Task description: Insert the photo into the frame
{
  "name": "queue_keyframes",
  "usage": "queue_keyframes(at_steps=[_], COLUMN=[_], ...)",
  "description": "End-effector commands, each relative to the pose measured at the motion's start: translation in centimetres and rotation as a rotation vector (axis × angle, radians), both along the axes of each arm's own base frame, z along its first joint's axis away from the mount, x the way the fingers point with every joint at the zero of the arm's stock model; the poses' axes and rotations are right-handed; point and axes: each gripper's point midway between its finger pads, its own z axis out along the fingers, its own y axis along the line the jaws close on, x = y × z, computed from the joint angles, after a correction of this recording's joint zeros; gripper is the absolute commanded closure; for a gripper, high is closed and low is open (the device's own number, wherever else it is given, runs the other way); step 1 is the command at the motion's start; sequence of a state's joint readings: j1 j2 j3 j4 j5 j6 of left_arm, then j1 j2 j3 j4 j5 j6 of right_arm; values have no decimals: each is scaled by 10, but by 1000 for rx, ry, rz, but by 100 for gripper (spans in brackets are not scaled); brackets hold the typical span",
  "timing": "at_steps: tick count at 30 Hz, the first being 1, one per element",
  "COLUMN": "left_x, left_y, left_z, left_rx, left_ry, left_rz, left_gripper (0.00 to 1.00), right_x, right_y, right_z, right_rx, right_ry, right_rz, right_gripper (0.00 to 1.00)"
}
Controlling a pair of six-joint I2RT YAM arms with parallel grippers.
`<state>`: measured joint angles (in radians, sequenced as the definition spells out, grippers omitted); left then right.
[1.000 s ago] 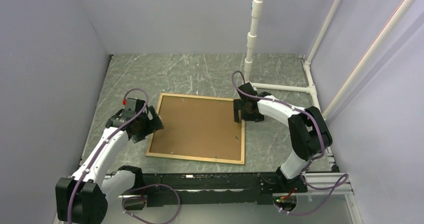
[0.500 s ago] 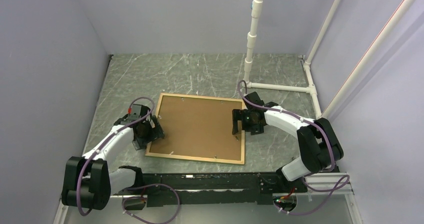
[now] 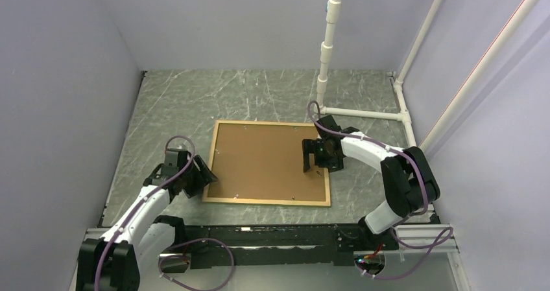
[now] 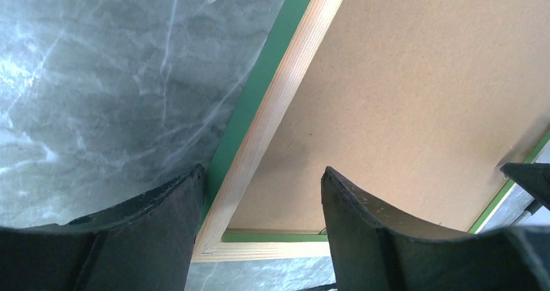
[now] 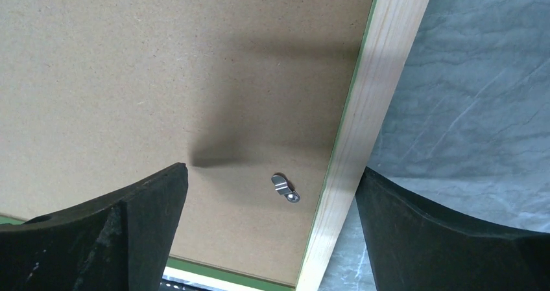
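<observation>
The frame (image 3: 266, 202) lies flat on the marble table with its light wood face up and green on the rail's outer side. A brown backing board (image 3: 266, 161) fills it. The photo is hidden. My left gripper (image 3: 200, 176) is open, and its jaws straddle the left rail (image 4: 285, 103) near the near-left corner. My right gripper (image 3: 310, 155) is open, and its jaws straddle the right rail (image 5: 370, 96). A small metal clip (image 5: 285, 188) sits on the board (image 5: 162, 64) between them.
A white pipe stand (image 3: 327, 45) rises at the back right, with a pipe (image 3: 363, 114) lying along the table behind the right arm. Grey walls close in the left, back and right. A black rail (image 3: 259, 239) runs along the near edge.
The frame has slid right and squared up with the table. My left gripper has moved nearer, to the frame's near-left corner. My right gripper has stayed at the right rail.
</observation>
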<state>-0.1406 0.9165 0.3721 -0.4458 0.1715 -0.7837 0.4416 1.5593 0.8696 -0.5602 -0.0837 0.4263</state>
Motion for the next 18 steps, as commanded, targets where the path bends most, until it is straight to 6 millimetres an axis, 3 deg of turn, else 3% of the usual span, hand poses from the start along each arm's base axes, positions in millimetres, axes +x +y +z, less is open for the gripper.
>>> queue_keyframes(at_steps=[1, 7, 10, 14, 18], left_x=[-35, -33, -33, -32, -33], left_y=[-6, 2, 12, 24, 25], left_z=[-10, -3, -2, -2, -3], left_rx=[-33, 39, 101, 174, 184], left_ry=[139, 166, 190, 218, 233], left_rz=[-3, 9, 26, 47, 43], left_gripper=[29, 16, 11, 8, 8], right_x=[17, 43, 47, 40, 25], right_y=[7, 25, 24, 16, -3], right_z=[8, 16, 16, 18, 7], right_rx=[-1, 25, 4, -22, -95], right_ry=[-37, -49, -50, -64, -57], right_rz=[23, 62, 62, 53, 27], right_gripper=[0, 1, 0, 1, 2])
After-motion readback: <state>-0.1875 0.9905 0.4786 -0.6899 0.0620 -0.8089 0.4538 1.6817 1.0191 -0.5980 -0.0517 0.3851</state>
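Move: The frame lies face down, its middle about 16 cm left of the right hand and level with it, slightly below. The right rail is some 4 cm to that hand's right, against its outer finger, and the near right corner is 13 cm back and 4 cm right. From the left hand, the frame's middle is about 7 cm ahead and 19 cm right; the near left corner is 5 cm back and 2 cm left. The right hand shoves its rail about 3 cm forward while the left opens wider, backing 3 cm clear. ##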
